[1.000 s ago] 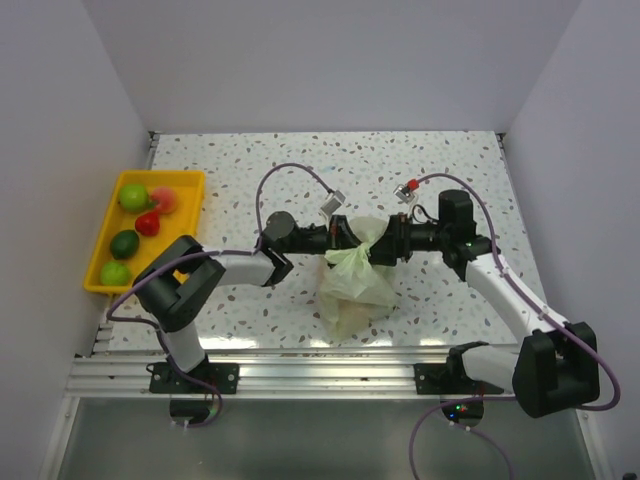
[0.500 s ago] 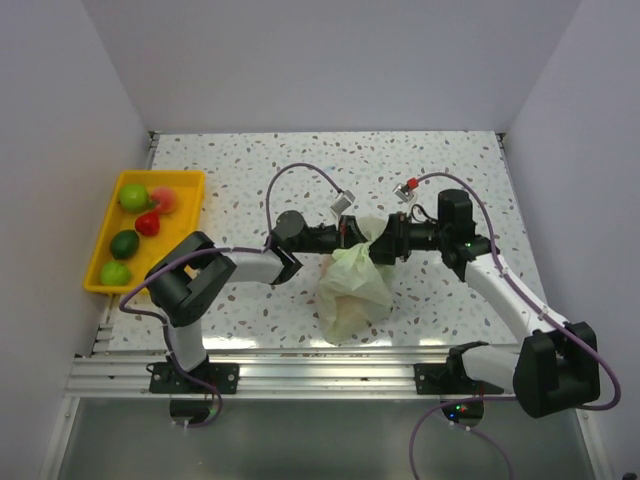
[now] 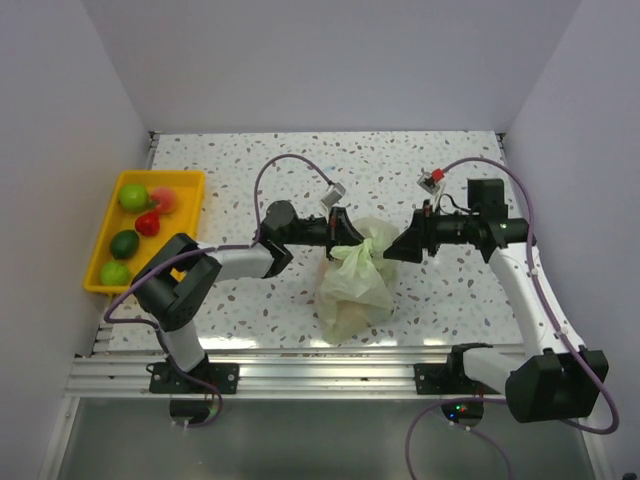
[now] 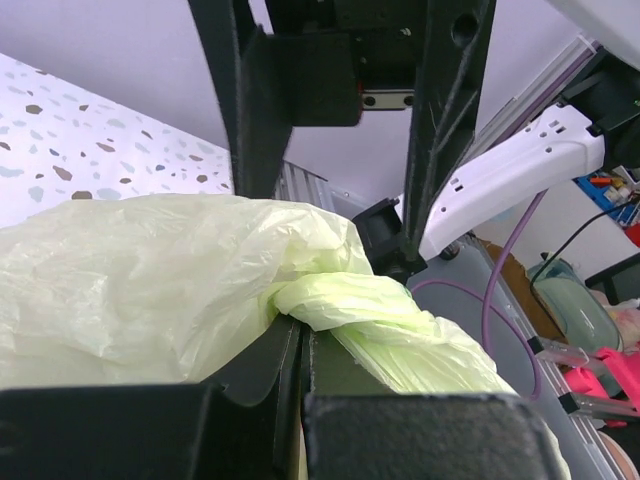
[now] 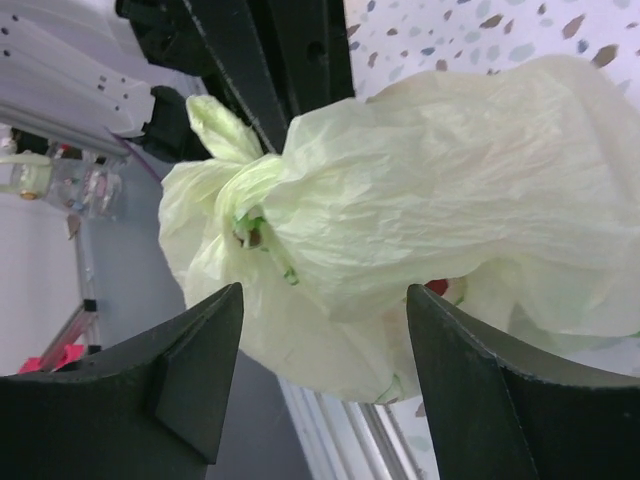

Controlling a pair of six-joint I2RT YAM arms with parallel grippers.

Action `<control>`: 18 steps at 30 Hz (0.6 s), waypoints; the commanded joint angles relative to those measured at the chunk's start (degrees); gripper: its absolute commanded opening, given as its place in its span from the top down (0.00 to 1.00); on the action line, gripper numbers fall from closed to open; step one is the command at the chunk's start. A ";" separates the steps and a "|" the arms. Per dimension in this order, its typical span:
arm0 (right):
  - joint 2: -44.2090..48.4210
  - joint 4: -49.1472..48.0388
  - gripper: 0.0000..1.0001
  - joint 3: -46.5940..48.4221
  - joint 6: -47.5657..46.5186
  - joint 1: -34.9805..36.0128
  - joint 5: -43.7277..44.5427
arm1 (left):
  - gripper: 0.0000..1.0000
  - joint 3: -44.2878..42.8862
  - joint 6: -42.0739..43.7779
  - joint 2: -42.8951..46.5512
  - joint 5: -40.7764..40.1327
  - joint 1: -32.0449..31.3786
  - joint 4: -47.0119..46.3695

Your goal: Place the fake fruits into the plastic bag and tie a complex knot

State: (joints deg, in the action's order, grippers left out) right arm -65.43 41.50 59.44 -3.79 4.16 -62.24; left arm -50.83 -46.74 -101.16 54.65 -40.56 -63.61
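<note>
The pale green plastic bag (image 3: 352, 288) sits bulging at the table's middle, with a twisted knot (image 3: 364, 249) at its neck. My left gripper (image 3: 338, 234) is shut on a twisted strand of the bag (image 4: 372, 302) right beside the knot, its jaws (image 4: 300, 350) pressed together. My right gripper (image 3: 393, 250) hangs open just right of the knot, nothing pinched; the bag (image 5: 450, 170) fills the view beyond its fingertips (image 5: 325, 292). A red fruit (image 5: 435, 287) shows faintly through the plastic. Several fake fruits, green (image 3: 133, 196), pink (image 3: 164, 200) and red (image 3: 147, 224), lie in a tray.
The shallow yellow tray (image 3: 189, 190) lies at the left edge against the wall. Purple cables arc over both arms. A metal rail (image 3: 320, 370) runs along the near edge. Grey walls close in the left, back and right sides.
My right gripper has drawn back to the right, off the bag's neck, with its jaws a little narrower. My left gripper stays shut on the bag and has barely moved.
</note>
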 commanded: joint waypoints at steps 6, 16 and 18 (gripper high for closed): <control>2.05 16.07 0.58 -3.53 -14.83 0.05 -6.93 | 1.00 -2.87 2.62 1.50 0.89 0.48 1.39; 3.03 -13.34 0.74 -12.94 3.33 0.41 3.08 | 1.00 -3.66 2.97 1.06 1.16 0.48 2.35; 2.94 -21.66 0.73 -13.56 10.61 0.49 4.49 | 1.00 -3.49 3.06 0.97 1.33 0.48 2.35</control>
State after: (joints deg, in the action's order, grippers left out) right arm -62.13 35.48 46.70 -3.29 4.49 -60.99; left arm -52.40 -45.32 -101.16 55.16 -40.51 -60.95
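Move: The plastic bag's gathered neck lies about 5 cm left of the right hand, 1 cm back and perhaps 2 cm lower; it is about 3 cm right of the left hand, 2 cm back and level with it. From the right hand, the left gripper's fingertips are some 7 cm left and 1 cm ahead. The filled bag body is about 8 cm left, 8 cm back and 10 cm below the right hand. Beside the plastic bag's neck, the right hand swings back about 5 cm while starting down, then comes some 3 cm forward again as it goes on sinking, ending about 5 cm lower. Its wide-open fingers narrow to roughly a quarter open close to the bag film; a grip on it can't be made out. The left hand stays put, still pinching the neck. ##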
